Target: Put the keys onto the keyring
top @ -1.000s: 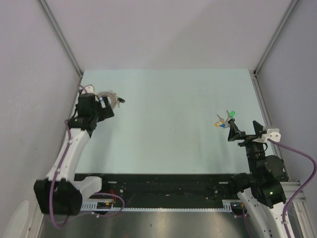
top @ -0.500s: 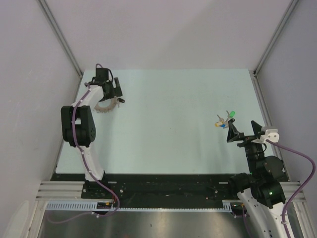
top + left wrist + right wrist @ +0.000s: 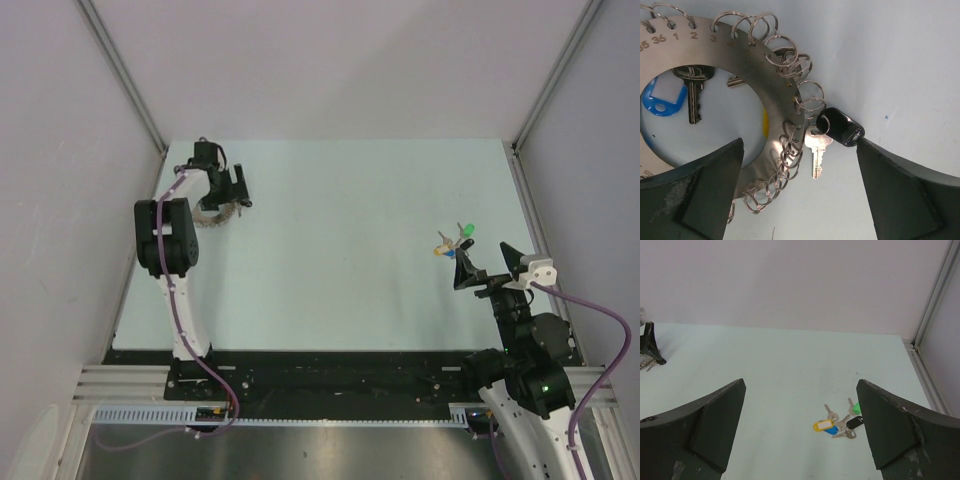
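Note:
The keyring (image 3: 213,214) lies at the table's far left, a flat grey metal ring (image 3: 774,70) with numbers and small wire loops round its rim. A black-capped key (image 3: 840,127) and a bare silver key (image 3: 816,151) hang from its loops, and a blue tag (image 3: 660,98) shows through its hole. My left gripper (image 3: 238,187) hovers open over the ring's edge (image 3: 800,200), holding nothing. Loose keys (image 3: 452,241) with yellow (image 3: 823,426), blue, green (image 3: 856,409) and black caps lie at the right. My right gripper (image 3: 484,266) stands open high above the table.
Grey walls close in the pale green table (image 3: 340,250) on three sides, with metal frame posts (image 3: 555,75) at the back corners. The left gripper's finger (image 3: 651,344) shows far off in the right wrist view.
The left arm has stretched out toward the far left corner and its gripper now hangs over the keyring's right edge. The right gripper has crept slightly toward the loose keys.

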Available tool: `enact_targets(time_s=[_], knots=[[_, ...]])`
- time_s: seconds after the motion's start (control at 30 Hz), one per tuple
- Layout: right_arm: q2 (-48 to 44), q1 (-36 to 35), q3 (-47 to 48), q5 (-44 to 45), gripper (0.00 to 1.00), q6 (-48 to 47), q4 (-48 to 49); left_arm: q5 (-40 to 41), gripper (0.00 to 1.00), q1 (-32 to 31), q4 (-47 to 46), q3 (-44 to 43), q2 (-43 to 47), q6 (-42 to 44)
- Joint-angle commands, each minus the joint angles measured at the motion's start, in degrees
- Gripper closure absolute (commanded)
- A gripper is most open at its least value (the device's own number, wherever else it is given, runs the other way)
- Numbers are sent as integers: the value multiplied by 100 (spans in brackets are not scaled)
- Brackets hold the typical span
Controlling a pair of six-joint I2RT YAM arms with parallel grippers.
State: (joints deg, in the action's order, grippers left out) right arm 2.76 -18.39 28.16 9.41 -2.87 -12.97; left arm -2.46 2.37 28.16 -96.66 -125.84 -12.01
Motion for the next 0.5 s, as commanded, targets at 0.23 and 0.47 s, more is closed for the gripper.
enact_targets(time_s=[0.23, 0.47], knots=[[-101, 29, 5, -123, 0, -91, 242, -1028, 0, -509, 111, 1287, 858, -441], [-101, 11, 49, -212, 0, -64, 234, -1398, 0, -1623, -267, 2344, 1667, -961]])
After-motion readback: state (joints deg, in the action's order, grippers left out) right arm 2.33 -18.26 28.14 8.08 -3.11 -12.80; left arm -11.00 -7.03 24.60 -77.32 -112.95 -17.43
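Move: The keyring, a flat metal disc, is centred about 7 cm to the left hand's left and 1 cm ahead, roughly 2 cm lower, with the left finger over its open middle. At that same low level, the black fob sits some 4 cm right and 1 cm ahead, a small silver key 1 cm right and level with the hand; the blue tag is about 9 cm left, 2 cm ahead. From the right hand, the disc lies some 33 cm forward, 70 cm left and 28 cm below. Rightward and back towards its base, slowly at first and then faster, the left hand sweeps level just over the table, about 10 cm right and 8 cm back. Its fingers stay wide open, the left one hooked inside the keyring's hole and dragging the disc by its inner edge, while the wrist turns some 10 degrees clockwise and its left side dips about as much. ##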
